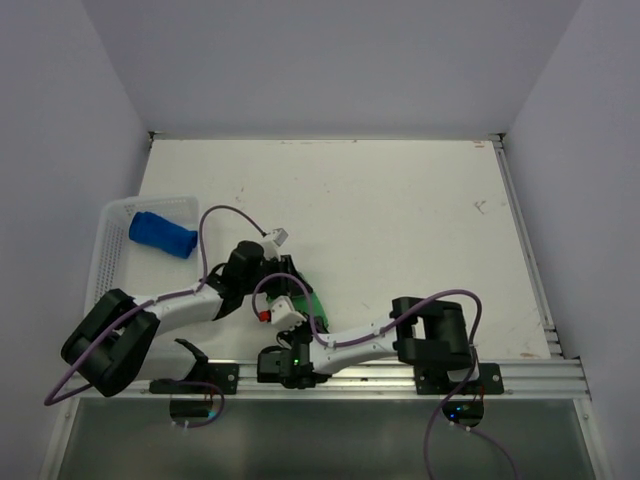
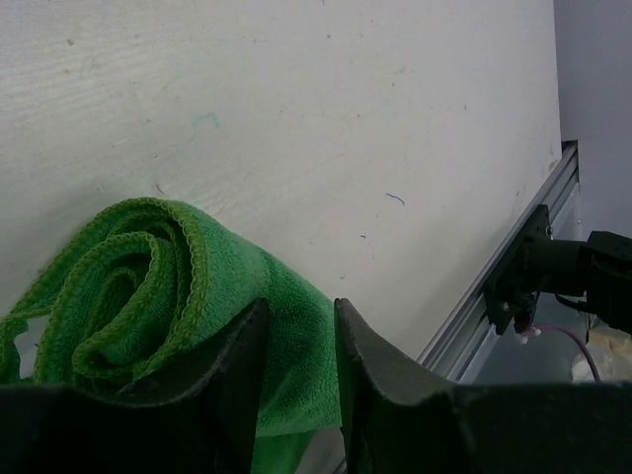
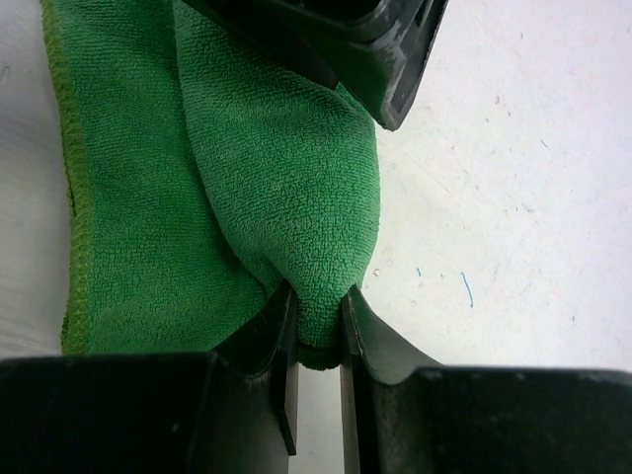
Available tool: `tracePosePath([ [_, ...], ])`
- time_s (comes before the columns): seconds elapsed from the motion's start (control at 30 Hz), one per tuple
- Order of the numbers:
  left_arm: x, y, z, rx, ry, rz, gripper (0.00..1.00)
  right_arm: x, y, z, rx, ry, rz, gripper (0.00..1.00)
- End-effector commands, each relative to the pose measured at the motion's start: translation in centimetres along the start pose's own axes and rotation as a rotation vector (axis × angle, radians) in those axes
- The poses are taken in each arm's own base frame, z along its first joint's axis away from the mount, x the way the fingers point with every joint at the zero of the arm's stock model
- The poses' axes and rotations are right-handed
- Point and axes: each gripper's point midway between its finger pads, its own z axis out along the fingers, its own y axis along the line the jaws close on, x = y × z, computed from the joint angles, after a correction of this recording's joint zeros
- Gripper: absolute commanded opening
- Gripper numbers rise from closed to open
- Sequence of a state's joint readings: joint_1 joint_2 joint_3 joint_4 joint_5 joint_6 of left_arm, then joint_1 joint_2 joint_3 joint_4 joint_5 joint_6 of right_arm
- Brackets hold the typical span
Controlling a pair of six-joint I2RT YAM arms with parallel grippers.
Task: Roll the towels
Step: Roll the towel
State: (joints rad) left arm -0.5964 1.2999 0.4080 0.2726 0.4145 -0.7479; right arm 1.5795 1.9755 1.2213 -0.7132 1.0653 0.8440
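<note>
The green towel (image 1: 313, 306) lies near the table's front edge, between my two grippers and mostly hidden under them from above. My left gripper (image 2: 296, 316) is part open by it, with cloth showing through the gap between its fingers. Beside that gripper the green towel (image 2: 128, 286) is partly coiled into a loose roll. My right gripper (image 3: 318, 301) is shut on a bunched fold of the green towel (image 3: 197, 178), and one left fingertip (image 3: 380, 69) shows just beyond. The blue towel (image 1: 162, 235) lies rolled up inside the white basket (image 1: 112, 215) at the left.
The aluminium rail (image 1: 520, 372) runs along the table's near edge, on the near side of both grippers. The right arm's base (image 1: 440, 345) is bolted to it. A loose purple cable (image 1: 225, 212) arcs above the left arm. White walls close in the table on three sides.
</note>
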Motion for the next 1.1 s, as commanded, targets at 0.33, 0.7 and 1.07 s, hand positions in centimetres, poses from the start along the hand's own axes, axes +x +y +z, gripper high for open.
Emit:
tracePosePath([
  [0.33, 3.2, 4.1, -0.1, -0.117, 0.042, -0.051, 0.37, -2.1, -0.2, -3.5, -0.349, -0.001, 0.247, 0.52],
  [0.7, 4.1, 4.4, -0.3, -0.114, 0.049, -0.081, 0.37, -4.6, -2.4, -3.8, -0.65, 0.036, 0.653, 0.65],
  [1.07, 4.5, 4.6, -0.5, -0.118, 0.049, -0.083, 0.37, -2.4, -1.6, -0.3, -0.732, 0.143, 0.832, 0.66],
])
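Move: The right fingers are already shut on the near end of the green towel roll, which sits right at the fingertips. The towel's loose flat part lies about 7 cm to that hand's left, level with it and some 3 cm lower; the left gripper's tips are about 8 cm ahead, 5 cm left and a touch higher. From the left hand, whose tips are on the far part, the roll's middle lies about 3 cm back, 2 cm right and 2 cm below. The right fingers let go of the roll's near end, opening to about two-thirds, while the hand backs off a little and lifts some 6 cm. It then swings forward about 4 cm and down 3 cm, easing right, back over that end; throughout, the wrist rolls some 45 degrees left side up and tips down about 30. The left fingers keep pressing on the far part, sinking about 1 cm. ##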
